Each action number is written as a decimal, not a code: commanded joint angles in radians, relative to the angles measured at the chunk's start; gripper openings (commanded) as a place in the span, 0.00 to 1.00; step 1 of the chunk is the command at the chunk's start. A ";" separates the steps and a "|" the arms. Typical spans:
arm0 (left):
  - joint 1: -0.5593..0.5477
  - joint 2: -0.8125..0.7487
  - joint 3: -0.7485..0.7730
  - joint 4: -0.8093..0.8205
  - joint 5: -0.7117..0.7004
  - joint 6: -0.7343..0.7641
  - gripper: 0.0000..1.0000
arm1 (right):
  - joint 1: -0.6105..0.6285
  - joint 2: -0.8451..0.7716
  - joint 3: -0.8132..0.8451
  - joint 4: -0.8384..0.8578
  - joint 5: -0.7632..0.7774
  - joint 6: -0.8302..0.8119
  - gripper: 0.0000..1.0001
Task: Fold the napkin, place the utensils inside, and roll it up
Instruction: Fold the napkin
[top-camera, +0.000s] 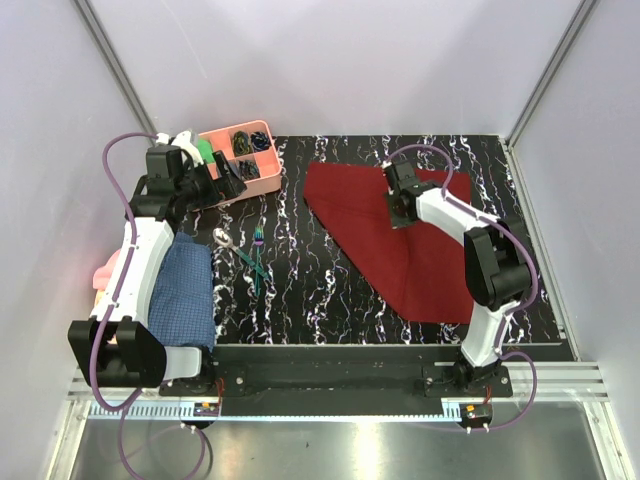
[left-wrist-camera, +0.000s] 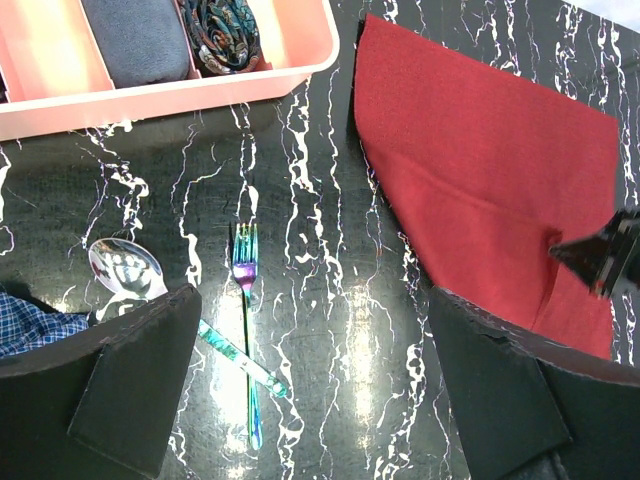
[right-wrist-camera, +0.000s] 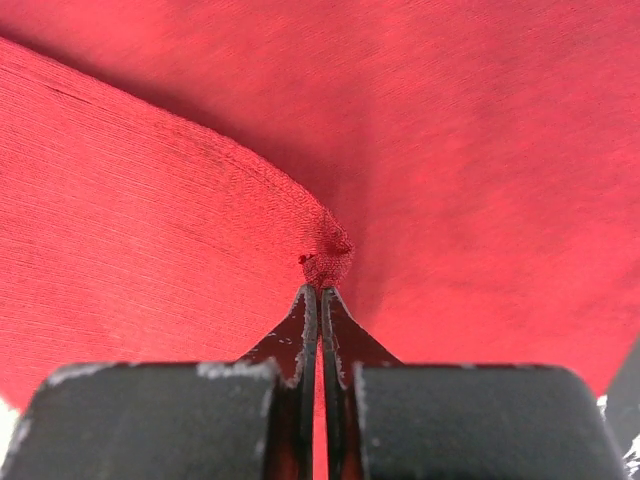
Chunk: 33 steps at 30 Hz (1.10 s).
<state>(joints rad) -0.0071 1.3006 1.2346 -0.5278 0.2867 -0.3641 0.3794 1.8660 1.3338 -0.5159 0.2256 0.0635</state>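
The dark red napkin (top-camera: 420, 270) lies on the right half of the black marbled table. My right gripper (top-camera: 402, 207) is shut on a pinched bit of the napkin (right-wrist-camera: 450, 150), with a small tuft of cloth bunched at the closed tips (right-wrist-camera: 322, 288). The utensils lie left of centre: a silvery spoon (top-camera: 222, 237) and a teal-purple fork (top-camera: 259, 243). My left gripper (top-camera: 226, 180) hovers open above them with nothing in it. In its wrist view (left-wrist-camera: 312, 300) the fork (left-wrist-camera: 246, 300), the spoon (left-wrist-camera: 125, 268) and a crossing teal handle (left-wrist-camera: 240, 358) lie between the wide fingers. The napkin (left-wrist-camera: 480, 180) is to the right.
A pink compartment tray (top-camera: 275, 160) with small dark items stands at the back left, its front wall (left-wrist-camera: 200, 95) just beyond the utensils. A blue checked cloth (top-camera: 185, 290) and a pink cloth (top-camera: 108, 270) lie at the left edge under the left arm.
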 joint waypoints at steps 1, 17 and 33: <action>0.006 0.008 -0.001 0.043 0.029 -0.003 0.99 | -0.086 0.041 0.086 0.028 0.060 -0.059 0.00; 0.007 0.019 -0.003 0.043 0.025 -0.003 0.99 | -0.312 0.193 0.291 0.022 0.103 -0.229 0.00; 0.006 0.035 -0.003 0.043 0.022 -0.003 0.99 | -0.373 0.352 0.490 0.019 0.126 -0.306 0.00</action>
<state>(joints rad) -0.0071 1.3308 1.2343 -0.5240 0.2878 -0.3668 0.0017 2.2024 1.7466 -0.5140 0.3248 -0.2070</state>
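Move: The napkin's far right corner, where its pinched corner is being taken, lies about 18 cm ahead of the right hand, 25 cm to its right and 4 cm below. The napkin's far left corner is some 21 cm ahead and 27 cm left; its near right corner about 30 cm back and 17 cm right, both also on the table. From the left hand, the far right corner is roughly 22 cm ahead, 70 cm right and 23 cm down. The napkin's loose corner, still pinched in the right hand's shut fingers, is carried low over the cloth to the right and forward, about 19 cm right and 11 cm ahead, towards the far right corner. The pace eases towards the end, height stays nearly level, and the wrist turns some 15 degrees, partly clockwise. ##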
